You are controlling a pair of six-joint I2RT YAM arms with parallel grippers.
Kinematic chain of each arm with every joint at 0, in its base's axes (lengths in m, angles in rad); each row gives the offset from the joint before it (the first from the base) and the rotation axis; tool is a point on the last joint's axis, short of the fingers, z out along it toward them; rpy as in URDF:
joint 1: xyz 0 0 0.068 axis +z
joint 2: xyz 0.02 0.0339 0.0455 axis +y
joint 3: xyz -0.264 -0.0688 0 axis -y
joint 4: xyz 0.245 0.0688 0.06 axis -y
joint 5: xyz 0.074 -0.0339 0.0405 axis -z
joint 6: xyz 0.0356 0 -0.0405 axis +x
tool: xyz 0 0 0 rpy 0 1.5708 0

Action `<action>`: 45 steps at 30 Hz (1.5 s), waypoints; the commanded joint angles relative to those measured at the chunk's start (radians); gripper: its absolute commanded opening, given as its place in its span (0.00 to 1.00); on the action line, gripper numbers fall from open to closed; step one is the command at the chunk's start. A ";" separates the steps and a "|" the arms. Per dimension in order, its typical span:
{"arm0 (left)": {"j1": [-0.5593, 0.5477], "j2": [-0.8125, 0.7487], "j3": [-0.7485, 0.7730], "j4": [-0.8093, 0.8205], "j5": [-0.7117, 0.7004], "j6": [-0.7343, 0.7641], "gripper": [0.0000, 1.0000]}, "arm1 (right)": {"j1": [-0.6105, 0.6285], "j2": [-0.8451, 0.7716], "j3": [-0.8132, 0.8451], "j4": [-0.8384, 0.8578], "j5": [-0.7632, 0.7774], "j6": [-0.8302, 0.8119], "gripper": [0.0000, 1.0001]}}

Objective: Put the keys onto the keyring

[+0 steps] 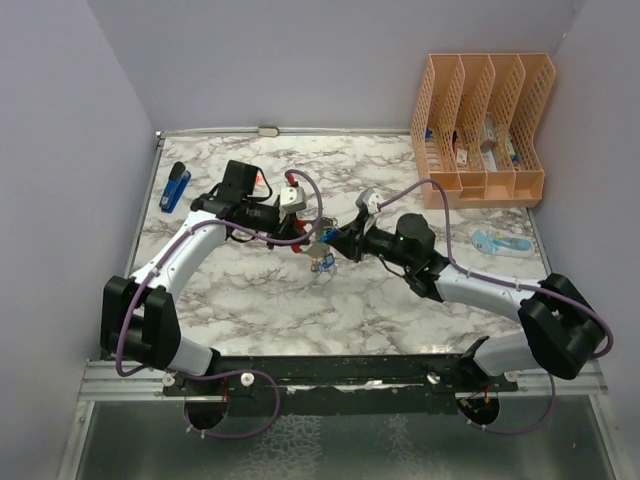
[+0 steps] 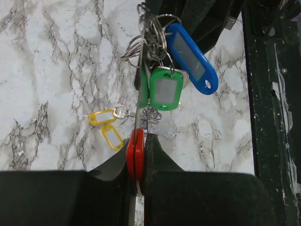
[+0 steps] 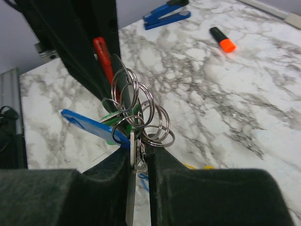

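Observation:
The keyring (image 2: 135, 154) is held in the air between both grippers. My left gripper (image 2: 140, 141) is shut on its red side. My right gripper (image 3: 139, 153) is opening around its silver-grey end, where several wire rings (image 3: 149, 120) bunch up. From the rings hang keys with a blue tag (image 2: 193, 59) and a green tag (image 2: 165, 92). Two yellow-tagged keys (image 2: 102, 117) lie loose on the marble table below. In the top view the grippers meet at mid-table, with the hanging keys (image 1: 322, 262) under them.
A blue stapler (image 1: 175, 187) lies at the far left. An orange marker (image 3: 222, 39) lies behind the left arm. An orange file organiser (image 1: 480, 130) stands at the back right, with a light-blue object (image 1: 500, 243) on the table in front of it.

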 commanded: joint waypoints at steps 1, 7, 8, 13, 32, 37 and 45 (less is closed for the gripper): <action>-0.008 -0.020 0.085 -0.074 -0.151 0.087 0.00 | 0.004 -0.059 0.068 -0.134 0.089 -0.029 0.30; -0.008 -0.006 0.311 -0.265 -0.376 0.214 0.00 | -0.026 -0.104 0.098 -0.321 0.178 -0.082 0.55; -0.009 0.001 0.344 -0.293 -0.397 0.232 0.00 | -0.033 -0.110 0.099 -0.338 0.184 -0.088 0.57; -0.010 0.049 0.458 -0.401 -0.519 0.280 0.00 | -0.060 -0.117 0.101 -0.406 0.214 -0.106 0.74; -0.065 0.174 0.577 -0.669 -1.051 0.362 0.00 | -0.095 0.021 0.215 -0.557 0.281 -0.018 0.99; -0.154 0.166 0.492 -0.602 -1.274 0.355 0.00 | -0.095 0.051 0.239 -0.589 0.288 0.001 0.99; -0.213 0.189 0.457 -0.575 -1.423 0.318 0.00 | -0.096 0.080 0.262 -0.617 0.244 0.021 0.99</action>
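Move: The yellow-tagged keys lie on the table some 18 cm below my right hand, roughly 1 cm ahead and 1 cm to its left; the keyring's red handle, in my left fingers, is level with it, about 7 cm to its left. From my left hand those keys are about 1 cm ahead, 6 cm right and 18 cm down. Its clear space lies about 7 cm ahead and 13 cm left, level; the highlighter is 26 cm ahead, 19 cm left, 18 cm down. I open my right fingers wide, letting go of the key they pinch on the keyring, and draw off to the right and forward about 6 cm each, sinking 5 cm and tipping down. My left hand keeps its pinch on the red handle, lifts forward some 8 cm, then swings left and back down, 13 cm left overall, rolling about 75 degrees until its fingers point down. ##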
